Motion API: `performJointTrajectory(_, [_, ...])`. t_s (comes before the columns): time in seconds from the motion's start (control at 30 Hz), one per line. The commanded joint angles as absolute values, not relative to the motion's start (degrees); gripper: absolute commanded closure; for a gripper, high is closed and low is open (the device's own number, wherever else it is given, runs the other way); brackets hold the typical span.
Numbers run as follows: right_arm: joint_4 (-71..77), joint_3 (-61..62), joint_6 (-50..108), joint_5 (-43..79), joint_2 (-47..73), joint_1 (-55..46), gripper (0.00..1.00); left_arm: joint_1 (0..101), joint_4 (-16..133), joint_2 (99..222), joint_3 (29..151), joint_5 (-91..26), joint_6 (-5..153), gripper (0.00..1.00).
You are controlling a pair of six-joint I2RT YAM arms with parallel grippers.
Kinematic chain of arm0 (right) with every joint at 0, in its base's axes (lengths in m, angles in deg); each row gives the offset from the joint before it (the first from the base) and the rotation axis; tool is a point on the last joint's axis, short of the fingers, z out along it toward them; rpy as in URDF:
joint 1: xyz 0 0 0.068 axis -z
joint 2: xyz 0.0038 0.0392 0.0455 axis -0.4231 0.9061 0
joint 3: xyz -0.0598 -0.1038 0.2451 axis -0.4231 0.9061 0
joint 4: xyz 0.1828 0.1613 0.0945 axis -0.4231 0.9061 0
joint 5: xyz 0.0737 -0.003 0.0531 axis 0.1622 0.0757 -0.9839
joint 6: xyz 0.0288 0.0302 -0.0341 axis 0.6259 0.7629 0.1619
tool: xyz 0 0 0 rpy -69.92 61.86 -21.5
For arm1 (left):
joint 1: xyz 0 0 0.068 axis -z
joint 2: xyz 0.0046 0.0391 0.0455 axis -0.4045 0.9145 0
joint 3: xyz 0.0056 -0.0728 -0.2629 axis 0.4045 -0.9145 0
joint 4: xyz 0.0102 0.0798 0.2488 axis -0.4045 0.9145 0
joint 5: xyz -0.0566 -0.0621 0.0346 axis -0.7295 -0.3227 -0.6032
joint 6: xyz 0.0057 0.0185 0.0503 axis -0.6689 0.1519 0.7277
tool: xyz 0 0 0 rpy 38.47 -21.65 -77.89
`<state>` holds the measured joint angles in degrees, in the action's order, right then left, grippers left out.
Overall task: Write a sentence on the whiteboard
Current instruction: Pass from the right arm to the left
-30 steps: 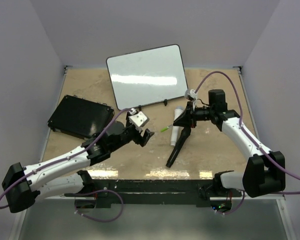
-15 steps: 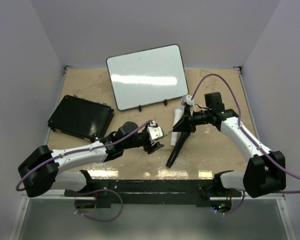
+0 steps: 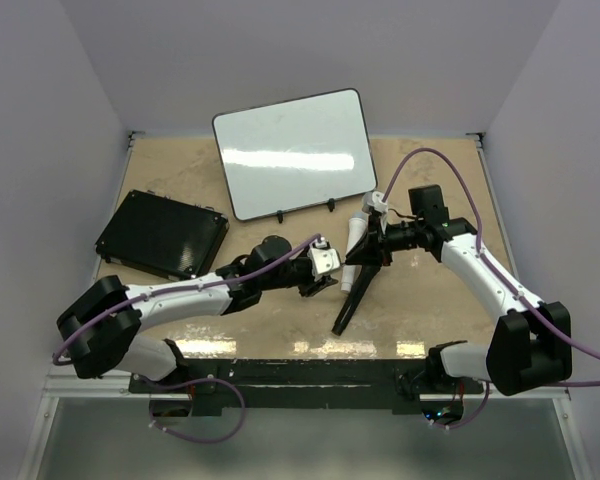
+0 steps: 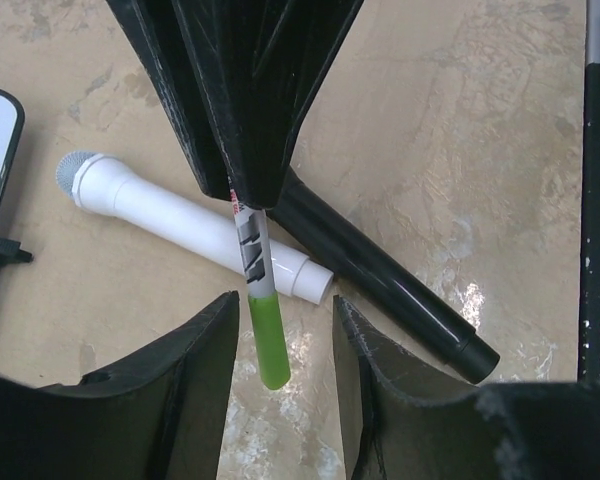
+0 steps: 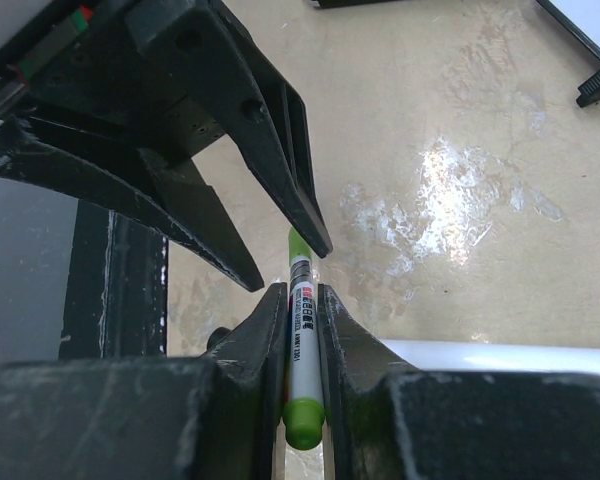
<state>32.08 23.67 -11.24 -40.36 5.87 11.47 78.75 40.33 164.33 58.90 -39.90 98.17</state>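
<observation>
The whiteboard (image 3: 292,150) stands propped at the back, its face blank white; the sentence does not show. My right gripper (image 5: 300,300) is shut on a marker (image 5: 302,335) with a white barrel and green ends, held well above the table. The marker's green cap (image 4: 268,345) points into my left gripper (image 4: 285,330), which is open: its jaws stand on either side of the cap with a gap on each side. In the top view the left gripper (image 3: 322,268) and right gripper (image 3: 356,260) meet tip to tip in front of the board.
A white microphone (image 3: 355,235) and a black microphone (image 3: 354,300) lie on the table right under the two grippers. A black textured pad (image 3: 160,232) lies at the left. The whiteboard's small black stand feet (image 3: 305,210) rest in front of it.
My left arm swung right and stretched down toward the marker, its jaws narrowing around the green cap. My right gripper stayed almost still with the marker.
</observation>
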Motion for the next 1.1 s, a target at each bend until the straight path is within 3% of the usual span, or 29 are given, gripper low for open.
performJointTrajectory(0.0, [32.66,21.14,-12.3,-42.35,4.94,11.15,1.0,78.97,38.21,165.66,61.48,-39.82,99.34,0.54])
performJointTrajectory(0.17, [32.75,21.14,-12.3,-42.43,5.02,11.15,1.0,79.06,38.91,166.54,62.27,-39.38,99.26,0.61])
performJointTrajectory(0.27, [32.67,21.14,-12.22,-42.43,5.11,11.15,1.0,79.06,39.53,167.15,63.06,-39.9,99.26,0.73])
performJointTrajectory(0.3, [32.75,21.22,-12.22,-42.52,5.11,11.15,1.0,79.06,40.4,167.68,63.41,-40.25,99.17,0.85])
performJointTrajectory(0.37, [32.67,21.23,-12.22,-42.43,5.11,11.06,1.0,78.88,41.37,168.38,64.47,-40.08,98.82,0.99])
performJointTrajectory(0.43, [32.49,21.4,-12.22,-42.35,4.94,11.06,1.0,78.88,42.25,168.82,64.91,-39.82,97.94,1.0])
performJointTrajectory(0.47, [32.14,21.49,-11.43,-42.26,4.94,11.06,0.95,78.79,42.25,168.82,64.91,-39.82,97.07,1.0])
performJointTrajectory(0.53, [31.09,21.84,-10.55,-42.43,4.85,11.15,0.78,78.7,41.38,168.56,64.82,-40.17,95.4,1.0])
performJointTrajectory(0.57, [30.82,22.01,-9.59,-42.61,4.85,11.06,0.56,78.53,40.85,168.39,64.73,-40.95,93.13,1.0])
performJointTrajectory(0.67, [29.15,22.63,-7.39,-44.19,4.59,11.15,0.43,78.53,36.82,168.56,64.03,-42.27,87.42,1.0])
performJointTrajectory(1.07, [18.17,25.09,4.66,-47.01,4.59,11.24,0.41,78.53,29.24,169.0,60.87,-40.26,74.83,1.0])
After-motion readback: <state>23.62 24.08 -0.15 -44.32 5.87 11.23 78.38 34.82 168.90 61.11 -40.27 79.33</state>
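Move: The marker hangs from the right hand's shut fingers; its free green end sits at the left hand's half-open fingers, about 1 cm ahead of the left hand and 1 cm below it. From the right hand that end is about 3 cm left, 2 cm back and 4 cm down. On the table, some 13 cm below the left hand, the white microphone lies 13 cm ahead and 5 cm right, the black one 2 cm ahead and 6 cm right. Down and slightly forward, little more than 1 cm each, the left hand eases onto the marker's green end and shuts its fingers, pinching it. The right hand, still until then, opens around the shaft and rises about 2 cm, drifting some 1 cm left, while the left hand keeps its grip, shifts about 2 cm right and up again, and rolls some 15 degrees. ##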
